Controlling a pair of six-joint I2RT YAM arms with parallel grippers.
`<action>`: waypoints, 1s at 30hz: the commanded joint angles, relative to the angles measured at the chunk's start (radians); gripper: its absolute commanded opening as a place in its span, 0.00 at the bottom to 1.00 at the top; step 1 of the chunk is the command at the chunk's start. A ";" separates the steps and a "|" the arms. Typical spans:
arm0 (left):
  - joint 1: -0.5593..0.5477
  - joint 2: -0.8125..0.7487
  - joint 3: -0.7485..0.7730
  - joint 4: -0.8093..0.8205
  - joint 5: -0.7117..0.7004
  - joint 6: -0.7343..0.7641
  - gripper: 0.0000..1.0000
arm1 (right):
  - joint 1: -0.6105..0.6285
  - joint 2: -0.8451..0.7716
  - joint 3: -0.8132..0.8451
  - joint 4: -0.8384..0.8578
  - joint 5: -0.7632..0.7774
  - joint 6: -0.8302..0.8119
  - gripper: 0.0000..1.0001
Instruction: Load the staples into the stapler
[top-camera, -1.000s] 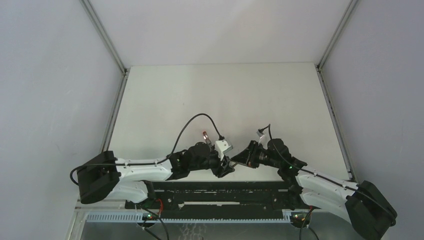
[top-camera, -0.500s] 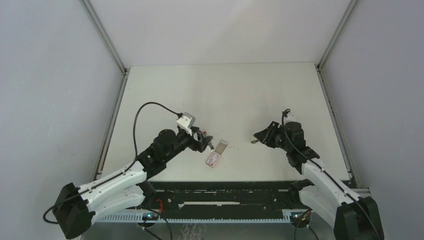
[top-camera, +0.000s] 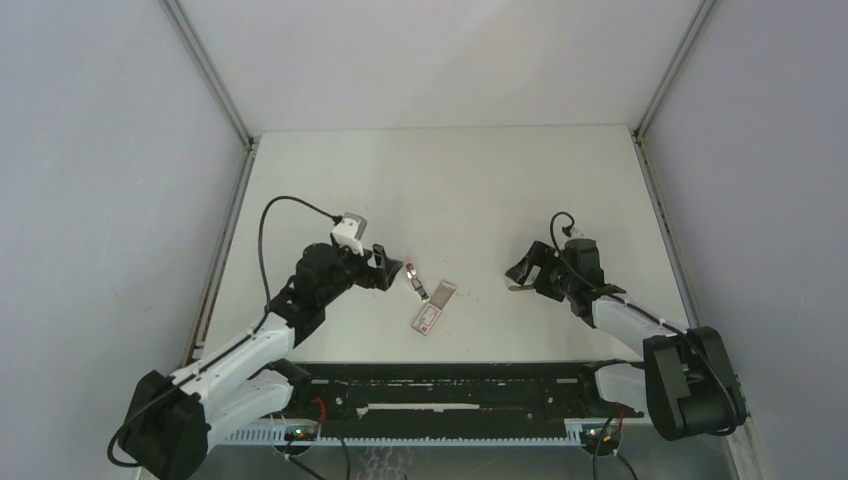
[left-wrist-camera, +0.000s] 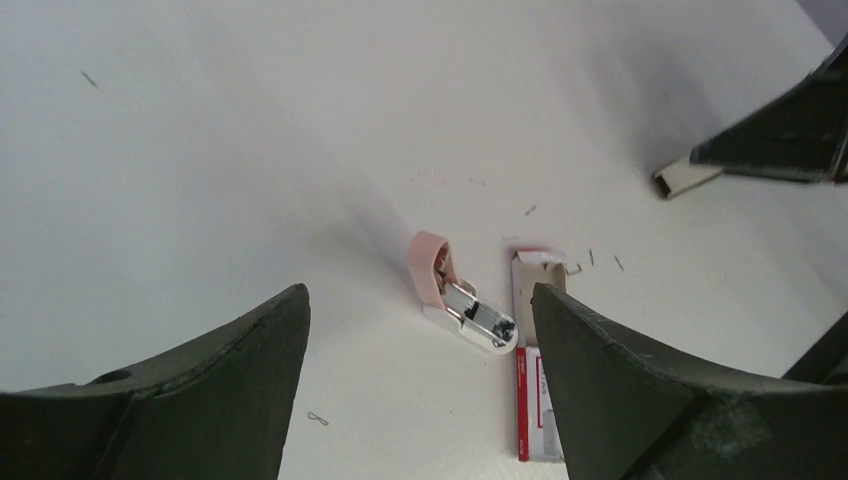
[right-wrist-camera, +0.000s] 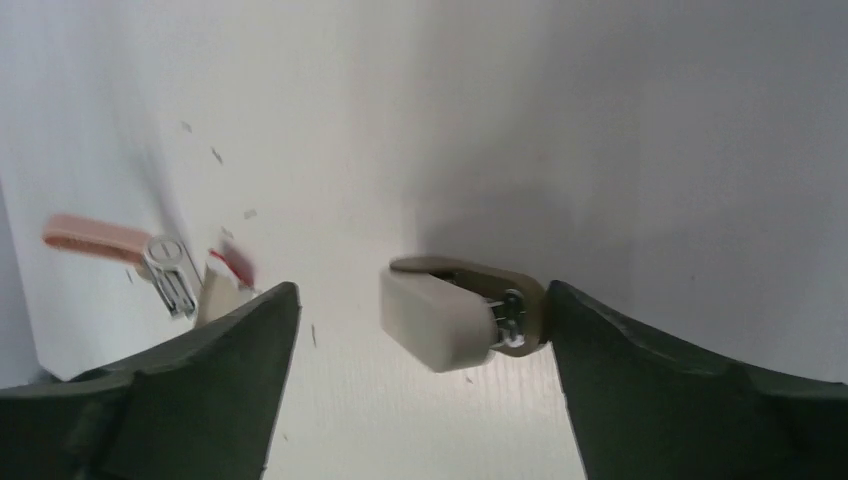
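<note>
The stapler (top-camera: 414, 281) is a tiny pink-and-white one lying hinged open on the table, its metal channel (left-wrist-camera: 478, 314) showing. The staples box (top-camera: 432, 309), white with red print (left-wrist-camera: 534, 400), lies just beside it with its end flap open. My left gripper (top-camera: 384, 262) hovers to the left of both, open and empty (left-wrist-camera: 418, 293). My right gripper (top-camera: 522, 271) is open around a small beige hinged piece (right-wrist-camera: 458, 316), much like a second mini stapler, which rests on the table (top-camera: 514, 287) close to the right finger (right-wrist-camera: 640, 370).
Loose single staples (left-wrist-camera: 529, 210) are scattered on the white table around the box and stapler. Grey walls close in the table at the left, right and back. The arms' black base rail (top-camera: 440, 385) runs along the near edge.
Both arms have swung apart from the front centre. The stapler and box now lie on the table. Both grippers have opened, and the left has drawn back to the left.
</note>
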 joint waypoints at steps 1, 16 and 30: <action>0.021 0.095 0.045 0.037 0.120 -0.030 0.84 | -0.024 -0.019 0.019 0.029 0.050 -0.033 0.99; 0.100 0.455 0.162 0.183 0.311 -0.060 0.82 | -0.053 -0.410 0.010 -0.218 0.266 -0.081 1.00; 0.108 0.632 0.195 0.288 0.477 -0.012 0.35 | -0.053 -0.410 0.008 -0.207 0.162 -0.098 0.97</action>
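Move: The open pink stapler has its middle about level with the left hand point, some 6 cm to its right and 12 cm below; its raised pink arm is the end farther out. The staple box lies about 5 cm nearer the base than that stapler and 4 cm to its right. The grey stapler sits between the right hand's already parted fingers, about 1 cm to the left and 1 cm below; the pink stapler is roughly 24 cm to the right hand's left, level ahead. The pink stapler's raised arm is what the left hand comes down to: about 8 cm down, then also right and a little forward, tipping its fingers down some 20 degrees and turning clockwise while they close to under half open around that arm. The grey stapler is left behind as the right hand opens fully, draws off to the right and climbs about 6 cm, fingertips lifting. ##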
